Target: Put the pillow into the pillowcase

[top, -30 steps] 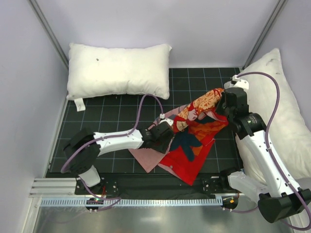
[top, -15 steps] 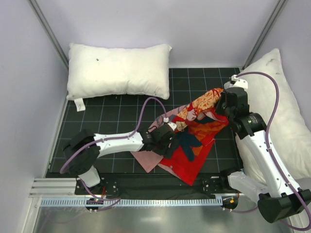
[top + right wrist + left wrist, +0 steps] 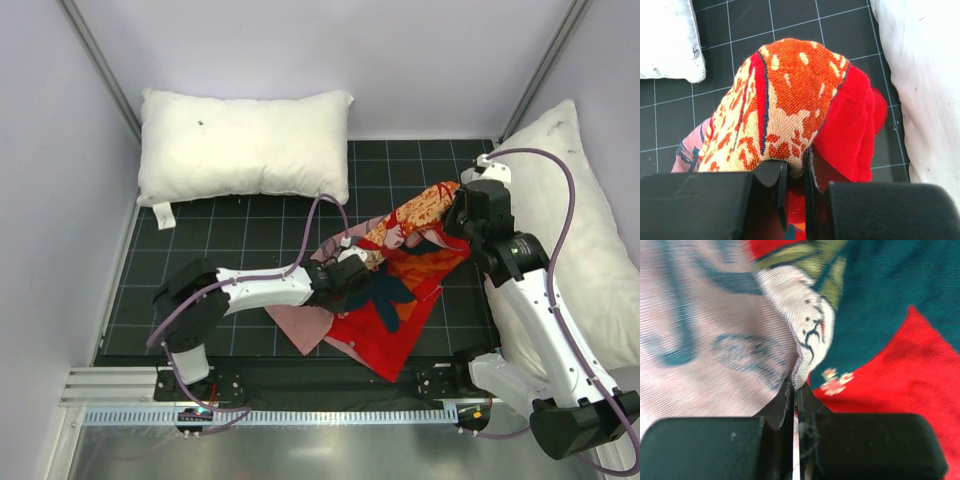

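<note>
The plump white pillow lies at the back left of the mat, its small tag at its near left corner; its corner also shows in the right wrist view. The red pillowcase lies crumpled at mid-mat, its faded pink reverse side spread to the left. My left gripper is shut on a thin fold of the pillowcase, between the pink side and the red print. My right gripper is shut on the pillowcase's orange-patterned far end and holds it bunched up above the mat.
A larger white pillow lies along the right wall beside my right arm, and shows in the right wrist view. The black gridded mat covers the floor between grey walls. A metal rail runs along the near edge.
My left gripper has slid to the right along the pillowcase, from the pink flap's edge onto the printed part. My right gripper has held still with the far end.
</note>
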Robot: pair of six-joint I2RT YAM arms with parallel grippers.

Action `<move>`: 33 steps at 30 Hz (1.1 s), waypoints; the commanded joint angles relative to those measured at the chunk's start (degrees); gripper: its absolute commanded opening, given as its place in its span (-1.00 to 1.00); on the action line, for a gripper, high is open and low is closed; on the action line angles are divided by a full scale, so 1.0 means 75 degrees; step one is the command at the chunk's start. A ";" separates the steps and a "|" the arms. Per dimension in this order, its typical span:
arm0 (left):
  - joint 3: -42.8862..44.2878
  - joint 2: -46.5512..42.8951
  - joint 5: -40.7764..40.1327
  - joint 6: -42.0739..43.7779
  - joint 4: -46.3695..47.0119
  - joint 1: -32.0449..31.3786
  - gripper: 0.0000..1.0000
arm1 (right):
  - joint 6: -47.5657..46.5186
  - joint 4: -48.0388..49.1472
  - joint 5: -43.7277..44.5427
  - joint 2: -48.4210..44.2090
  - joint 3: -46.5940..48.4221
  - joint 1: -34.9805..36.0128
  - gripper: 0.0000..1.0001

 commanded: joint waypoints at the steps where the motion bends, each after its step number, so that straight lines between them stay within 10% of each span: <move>1: 0.0097 -0.0921 -0.1144 -0.0168 -0.0816 0.0045 -1.00 | 0.0051 0.0367 0.0276 -0.0293 0.0283 -0.0058 -0.92; 12: 0.1818 -0.4259 -0.5092 -0.0942 -0.4790 0.0642 -0.99 | 0.0274 -0.0734 -0.0227 -0.1135 0.1805 -0.0117 -0.92; 21: 0.3881 -0.6874 -0.4451 0.0112 -0.4874 0.0643 -1.00 | 0.0485 -0.1379 -0.0894 -0.2167 0.3224 -0.0117 -0.92; 33: 0.4588 -0.6724 -0.4159 0.0992 -0.4898 0.0643 -0.99 | 0.0648 -0.1919 -0.1366 -0.2871 0.1799 -0.0117 -0.92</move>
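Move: The pillowcase lies bunched, its middle about 5 cm ahead and 7 cm right of the left hand, level with it. From the raised right hand that middle is some 18 cm left, 5 cm back and 21 cm below. The rear pillow lies about 35 cm ahead, 20 cm left and 4 cm above the left hand; the side pillow is about 20 cm right of the right hand, level with it fore and aft, and 14 cm below. The pillowcase's rim, already pinched in both hands, is raised and drawn out between them: the left hand sweeps up about 45 cm and left 25 cm, tipping its fingers up strongly from near straight down. The right hand, starting slower, lifts about 20 cm while pulling back some 14 cm and tipping up, then sinks a few centimetres. Both grips stay shut. ##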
